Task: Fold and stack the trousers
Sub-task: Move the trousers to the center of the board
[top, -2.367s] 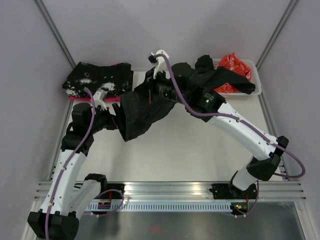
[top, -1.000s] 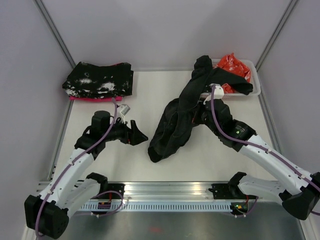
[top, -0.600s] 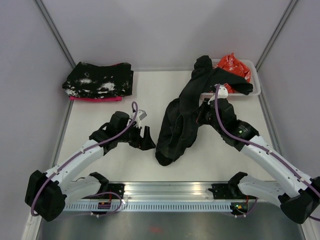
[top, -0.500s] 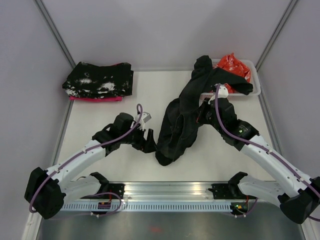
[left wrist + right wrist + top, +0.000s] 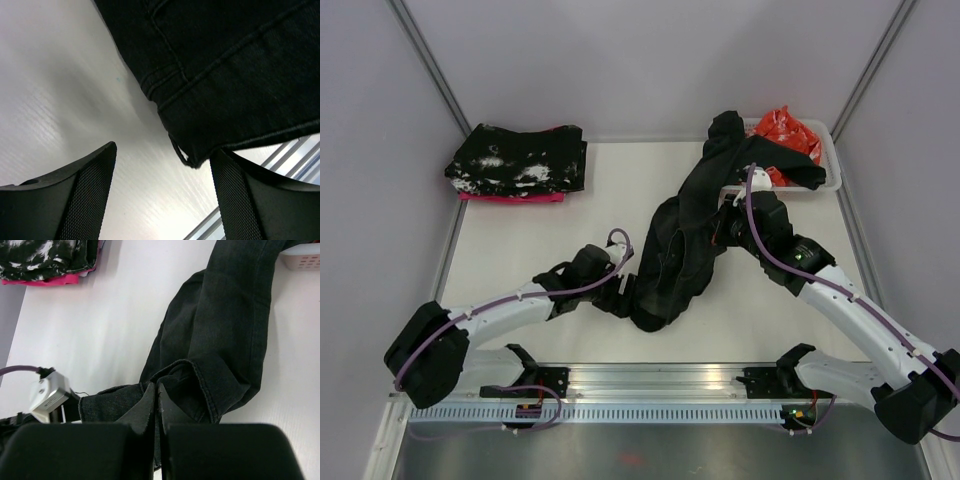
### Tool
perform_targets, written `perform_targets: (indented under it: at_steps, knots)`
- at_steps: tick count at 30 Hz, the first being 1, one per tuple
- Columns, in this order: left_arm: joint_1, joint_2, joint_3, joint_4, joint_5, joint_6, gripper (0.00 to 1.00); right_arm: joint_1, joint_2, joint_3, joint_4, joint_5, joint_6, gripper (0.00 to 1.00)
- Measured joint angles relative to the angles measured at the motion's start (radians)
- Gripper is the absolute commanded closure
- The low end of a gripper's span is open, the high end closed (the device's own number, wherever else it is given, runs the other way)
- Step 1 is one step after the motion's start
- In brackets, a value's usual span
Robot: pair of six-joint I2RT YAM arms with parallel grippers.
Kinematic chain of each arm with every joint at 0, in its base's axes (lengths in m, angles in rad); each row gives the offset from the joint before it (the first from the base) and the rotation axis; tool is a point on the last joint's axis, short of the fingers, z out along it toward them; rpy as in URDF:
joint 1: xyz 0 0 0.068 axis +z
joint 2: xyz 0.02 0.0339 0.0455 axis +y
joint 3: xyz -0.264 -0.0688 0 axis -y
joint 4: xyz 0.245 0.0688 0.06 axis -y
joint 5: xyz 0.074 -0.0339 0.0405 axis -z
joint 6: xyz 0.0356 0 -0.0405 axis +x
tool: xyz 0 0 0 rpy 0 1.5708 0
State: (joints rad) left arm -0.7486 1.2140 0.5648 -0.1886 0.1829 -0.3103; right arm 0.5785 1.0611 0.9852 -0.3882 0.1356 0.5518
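Observation:
The black trousers [image 5: 672,262] drape from the white tray at the back right down to a bunched end near the table's front middle. My right gripper [image 5: 723,232] is shut on a fold of them partway along; in the right wrist view its jaws [image 5: 156,387] pinch the cloth [image 5: 225,330]. My left gripper [image 5: 628,292] sits low at the bunched lower end. In the left wrist view its fingers [image 5: 75,200] stand open, and a hemmed corner of the trousers [image 5: 230,60] hangs between the tips without being gripped.
A folded stack of black cloth speckled with white [image 5: 518,162] lies on pink cloth at the back left. The white tray [image 5: 828,182] holds orange-red cloth [image 5: 790,130]. An aluminium rail [image 5: 660,380] runs along the near edge.
My left arm has reached a short way in toward the middle of the table to the trousers' lower end, its jaws narrowing slightly. The right gripper has kept its hold, nearly still.

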Motion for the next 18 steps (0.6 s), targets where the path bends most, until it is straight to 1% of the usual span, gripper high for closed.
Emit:
perform_targets:
  at_steps: [3, 6, 7, 9, 10, 11, 14, 18]
  knots:
    - [-0.005, 0.049, -0.008, 0.072, 0.002, -0.014, 0.22, 0.000, 0.000, 0.003, 0.000, -0.026, -0.003, 1.00]
    - [-0.016, 0.080, -0.009, 0.136, 0.001, -0.029, 0.41, 0.000, 0.000, 0.003, 0.000, -0.035, -0.003, 1.00]
    - [-0.018, 0.087, -0.009, 0.154, -0.003, -0.035, 0.55, 0.000, 0.000, 0.003, 0.000, -0.037, -0.003, 1.00]
    - [-0.021, 0.097, -0.010, 0.185, -0.026, -0.051, 0.71, 0.000, 0.000, 0.003, 0.000, -0.042, -0.003, 1.00]
    - [-0.021, 0.100, -0.010, 0.198, -0.035, -0.055, 0.91, 0.000, 0.000, 0.003, 0.000, -0.043, -0.003, 1.00]
    - [-0.021, 0.100, -0.009, 0.207, -0.050, -0.061, 0.98, 0.000, 0.000, 0.003, 0.000, -0.045, -0.003, 1.00]
    - [-0.021, 0.095, 0.005, 0.199, -0.134, -0.068, 0.98, 0.000, 0.000, 0.003, 0.000, -0.052, -0.003, 1.00]
    - [0.018, 0.031, 0.130, 0.002, -0.295, -0.082, 0.98, 0.000, 0.000, 0.003, -0.002, -0.044, -0.012, 1.00]
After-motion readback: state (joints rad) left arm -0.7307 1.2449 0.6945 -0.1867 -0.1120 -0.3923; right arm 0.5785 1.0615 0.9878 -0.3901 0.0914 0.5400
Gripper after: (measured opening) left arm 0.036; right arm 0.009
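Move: The near left corner of the trousers sits right at the left hand's open fingertips, about 2 cm ahead, 2 cm to the right and 1 cm below; the trousers' middle is some 11 cm ahead and 11 cm right. The folded stack lies far off, roughly 38 cm ahead and 31 cm left, and the basket about 42 cm ahead and 42 cm right. From the right hand, still pinching the trousers, that corner is around 18 cm left, 11 cm back and 20 cm below. The left hand eases about 3 cm forward and to the right, sinking only slightly, to bring its open fingers around the near left corner of the trousers, then shuts them and pinches the cloth edge. With the corner gripped it pulls forward about 5 cm, swinging back left and rising some 4 cm while the wrist turns roughly 15 degrees counter-clockwise and tips up a little, as the right hand stays nearly in place and keeps its shut grip on the trousers. ##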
